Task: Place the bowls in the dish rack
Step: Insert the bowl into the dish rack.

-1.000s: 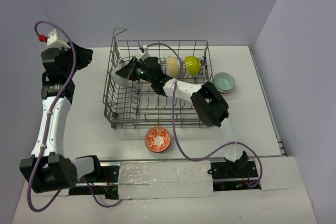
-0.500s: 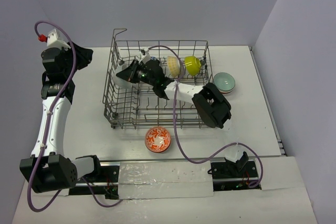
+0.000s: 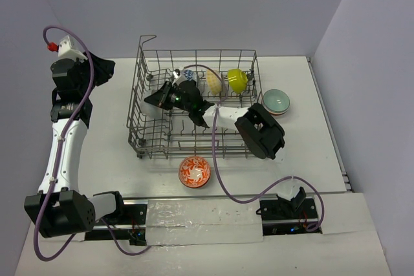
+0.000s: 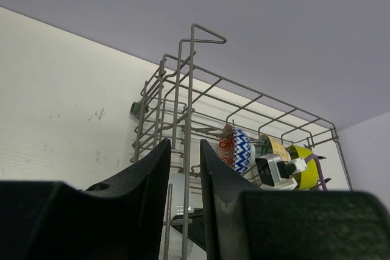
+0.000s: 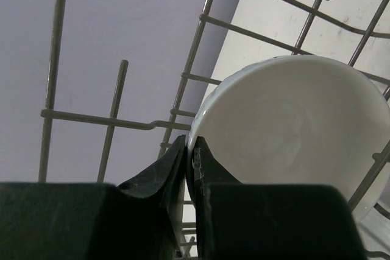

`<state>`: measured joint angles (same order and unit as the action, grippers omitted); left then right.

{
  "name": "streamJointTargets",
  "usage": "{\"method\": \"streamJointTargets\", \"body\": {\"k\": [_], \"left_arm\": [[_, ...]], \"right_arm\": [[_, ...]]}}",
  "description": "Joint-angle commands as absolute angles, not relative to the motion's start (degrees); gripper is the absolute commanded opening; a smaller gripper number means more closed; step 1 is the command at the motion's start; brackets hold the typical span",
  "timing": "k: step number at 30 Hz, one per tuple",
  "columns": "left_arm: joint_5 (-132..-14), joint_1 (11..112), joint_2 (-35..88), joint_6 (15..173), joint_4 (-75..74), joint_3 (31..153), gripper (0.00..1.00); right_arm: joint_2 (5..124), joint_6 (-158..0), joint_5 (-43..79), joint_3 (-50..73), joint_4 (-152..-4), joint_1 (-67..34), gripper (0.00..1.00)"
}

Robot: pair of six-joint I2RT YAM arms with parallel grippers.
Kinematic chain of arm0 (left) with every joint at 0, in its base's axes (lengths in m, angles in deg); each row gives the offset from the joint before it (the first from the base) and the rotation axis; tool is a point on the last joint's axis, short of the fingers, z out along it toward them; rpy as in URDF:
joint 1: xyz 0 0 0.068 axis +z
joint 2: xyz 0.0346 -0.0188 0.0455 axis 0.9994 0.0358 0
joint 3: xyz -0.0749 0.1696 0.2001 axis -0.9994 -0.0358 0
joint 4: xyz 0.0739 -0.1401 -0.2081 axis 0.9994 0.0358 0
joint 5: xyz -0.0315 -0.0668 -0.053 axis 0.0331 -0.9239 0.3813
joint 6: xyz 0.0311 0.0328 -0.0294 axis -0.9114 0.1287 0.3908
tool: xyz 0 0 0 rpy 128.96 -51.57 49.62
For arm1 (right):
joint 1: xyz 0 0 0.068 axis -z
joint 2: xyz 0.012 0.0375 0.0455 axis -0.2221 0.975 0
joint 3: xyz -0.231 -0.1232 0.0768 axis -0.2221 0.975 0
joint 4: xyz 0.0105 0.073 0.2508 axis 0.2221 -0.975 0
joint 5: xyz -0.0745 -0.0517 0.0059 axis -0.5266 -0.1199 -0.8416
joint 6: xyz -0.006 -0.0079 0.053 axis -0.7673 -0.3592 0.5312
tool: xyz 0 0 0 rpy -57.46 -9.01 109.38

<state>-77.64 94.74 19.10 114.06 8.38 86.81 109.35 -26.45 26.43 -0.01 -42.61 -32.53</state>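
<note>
The dish rack (image 3: 194,135) stands mid-table. My right gripper (image 3: 157,100) reaches into its left end, shut on the rim of a white bowl (image 3: 149,110). In the right wrist view that bowl (image 5: 286,126) stands on edge among the rack wires (image 5: 109,120), its rim pinched in the gripper (image 5: 189,144). A blue-white bowl (image 3: 188,74), a pale yellow bowl (image 3: 214,83) and a lime bowl (image 3: 237,81) stand along the back row. My left gripper (image 3: 107,67) hovers left of the rack, its jaws (image 4: 184,150) slightly apart and empty.
A red-white bowl (image 3: 195,172) sits on the table in front of the rack. A grey-green bowl (image 3: 277,101) rests on another bowl just right of the rack. The rack's raised corner loop (image 4: 207,31) faces the left wrist camera.
My right gripper has carried the white bowl a little toward the near side at the rack's left end, uncovering the blue-white bowl behind it. The left arm has not moved.
</note>
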Motion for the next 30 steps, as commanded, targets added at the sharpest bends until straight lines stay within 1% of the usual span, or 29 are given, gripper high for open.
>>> {"method": "streamJointTargets", "body": {"k": [1, 10, 12, 15, 16, 18, 21, 22, 25, 28, 30], "left_arm": [[-78.8, 95.0, 19.1, 114.9, 5.7, 86.4, 0.3], [-79.0, 94.9, 19.2, 114.9, 5.7, 86.4, 0.3], [-79.1, 94.9, 19.4, 114.8, 5.8, 86.5, 0.3], [-79.5, 94.9, 19.4, 114.9, 5.8, 86.6, 0.3], [-79.6, 94.9, 19.4, 114.9, 5.8, 86.6, 0.31], [-79.7, 94.8, 19.4, 115.0, 5.7, 86.5, 0.3], [-79.8, 94.8, 19.4, 115.0, 5.6, 86.5, 0.3], [-79.8, 94.8, 19.4, 115.1, 5.6, 86.5, 0.31], [-80.0, 94.8, 19.5, 115.1, 5.6, 86.5, 0.3], [-80.0, 94.8, 19.5, 115.1, 5.5, 86.5, 0.31], [-80.1, 94.8, 19.6, 115.1, 5.5, 86.5, 0.31]], "right_arm": [[108.8, -24.8, 25.0, 0.9, -39.9, -32.2, 0.0], [108.2, -23.7, 23.4, 3.2, -38.3, -32.1, 0.0], [107.5, -24.1, 22.8, 4.0, -38.3, -32.0, 0.05], [106.1, -24.8, 22.0, 5.7, -38.4, -31.7, 0.05], [105.4, -25.1, 21.7, 6.6, -38.6, -31.6, 0.08], [104.6, -25.9, 21.3, 7.3, -38.9, -31.5, 0.09], [103.0, -27.0, 20.6, 8.5, -39.9, -31.2, 0.16], [102.7, -27.6, 20.4, 8.6, -40.9, -31.1, 0.21], [101.7, -28.3, 19.9, 9.2, -42.1, -30.9, 0.29], [101.0, -28.7, 19.8, 9.5, -43.5, -30.6, 0.34], [100.3, -29.5, 19.2, 9.9, -44.2, -30.4, 0.35]]}}
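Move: The white bowl already stands on edge in the left part of the dish rack, its rim pinched by the right fingers; the slot it goes into is almost straight under the right hand, some 7 cm down and 1 cm back and left. The patterned blue bowl stands about 7 cm ahead and 12 cm to the right, the yellow-dotted bowl about 7 cm ahead and 22 cm right. From the idle left hand the slot lies roughly 12 cm right, 3 cm back and 24 cm below. The white bowl's rim stays pinched at first while the right hand eases about 1 cm to the right at nearly the same height; then the fingers open around the rim and the hand goes on drawing back to the right, away from the rack's left side, about 3 cm in all. The wrist turns some 5 degrees clockwise. ##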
